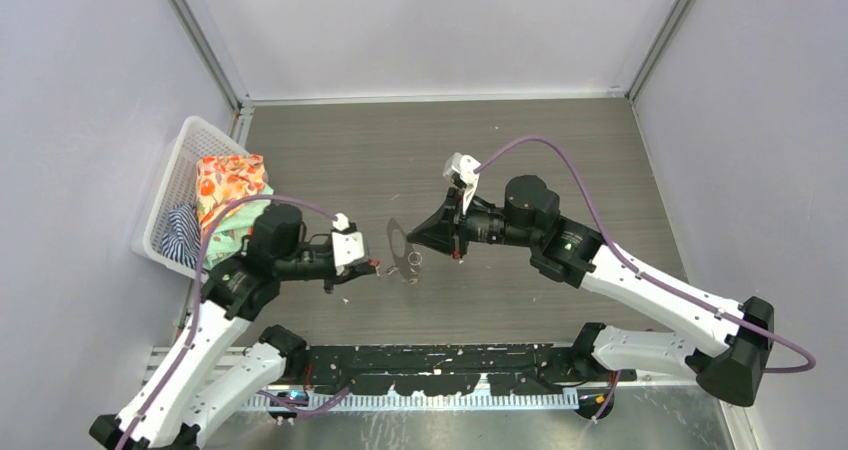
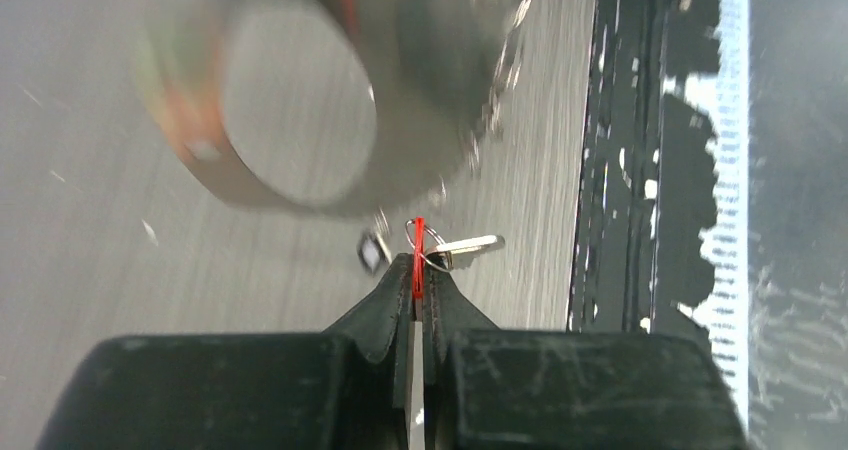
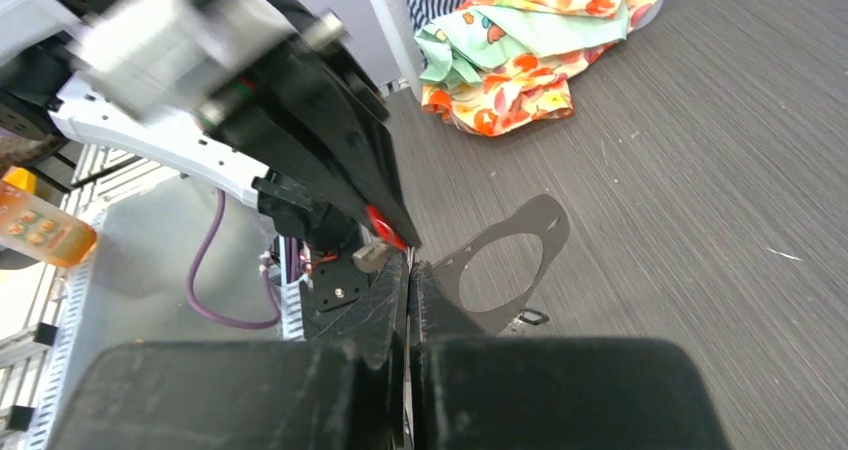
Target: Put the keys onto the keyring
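Observation:
The red-headed key (image 2: 418, 242) stands edge-on between my left gripper's (image 2: 418, 260) shut fingers, red end forward. A small wire keyring (image 2: 437, 235) hangs beyond that red end, with a silver key (image 2: 472, 244) hanging off it to the right. From above, the left gripper (image 1: 376, 266) and right gripper (image 1: 410, 238) face each other with a gap between their tips over the mid-table, the keyring (image 1: 414, 258) between them. My right gripper (image 3: 410, 258) is shut, thin wire showing at its tips. A flat grey plate with a round hole (image 3: 548, 225) sticks out beside it. The red key (image 3: 383, 224) sits just ahead.
A white basket (image 1: 170, 185) with patterned cloths (image 1: 230, 185) stands at the table's left edge. The cloths (image 3: 520, 40) also show far off in the right wrist view. A small pale chip lies on the table below the grippers.

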Robot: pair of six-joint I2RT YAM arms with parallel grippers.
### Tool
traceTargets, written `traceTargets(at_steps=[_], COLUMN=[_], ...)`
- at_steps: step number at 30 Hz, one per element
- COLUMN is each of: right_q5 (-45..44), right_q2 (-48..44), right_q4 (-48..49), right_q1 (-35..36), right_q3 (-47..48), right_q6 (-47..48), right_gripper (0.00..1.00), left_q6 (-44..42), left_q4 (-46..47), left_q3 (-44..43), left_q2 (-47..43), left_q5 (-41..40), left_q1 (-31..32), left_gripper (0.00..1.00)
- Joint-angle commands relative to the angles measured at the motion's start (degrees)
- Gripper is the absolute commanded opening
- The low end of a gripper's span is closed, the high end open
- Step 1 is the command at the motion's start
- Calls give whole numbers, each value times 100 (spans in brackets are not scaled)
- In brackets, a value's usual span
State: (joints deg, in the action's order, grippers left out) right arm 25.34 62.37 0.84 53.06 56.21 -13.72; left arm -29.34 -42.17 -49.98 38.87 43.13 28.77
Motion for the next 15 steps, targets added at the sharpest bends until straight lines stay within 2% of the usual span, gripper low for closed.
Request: traceTargets(at_steps=[1,5,10,11,12,13,14,15], right_q5=[-193,-7,227,257,293,303,309,319], right_q2=[-442,-651,-938,-1008,-1080,-1157,-1218,-1284], right_q4=[-211,-315,-339,-339,-342,-358,-396,-448], right_q1=[-53,-68,-79,-81,-83,-77,-77,-79], right_q3=[4,-62,-247,-288,-339,-372,-388,-391], right_q6=[260,264,238,243,263,264,274,297], right_gripper=[1,1,1,1,1,1,1,1], left_q6=[-588,-925,-987,-970,-932,-869,-841,-834], left_q4=[56,775,1769,1943,2089,2186,2169,2004], left_q3=[571,916,1094,1114,1127,1121,1072,911], left_q2=[373,962,2006,2178,2296,2361,2391,2386], left_q5=[-446,-968,-1251,-1205,-1149,-1075,-960,-819], left_q1=[69,380,586,595,595,602,601,607], left_gripper=[0,2,12,22,38,62,70,72])
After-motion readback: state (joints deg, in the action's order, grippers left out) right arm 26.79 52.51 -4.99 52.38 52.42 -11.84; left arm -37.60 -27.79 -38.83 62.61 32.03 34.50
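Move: The left hand holds the red key tag; the bare patch of table it is taken to lies about 7 cm ahead of this hand, 4 cm to its right and some 24 cm below. The keyring hangs from the right fingers, its middle about 2 cm ahead of the left hand, 5 cm to its right and 3 cm above. From the right hand that patch is about 5 cm ahead, 3 cm to the left and some 31 cm down. The left hand sinks fast, about 14 cm, away from the hanging keyring towards the bare table, easing some 5 cm forward as well while its wrist tips the rightward-pointing fingers a further 20 degrees or so downward, and late in the descent the fingers spread well apart and let go of the red key tag while still above the table. The right hand, still pinching the keyring with shut fingers, draws away to its right and back by about 4 cm at nearly the same height. ##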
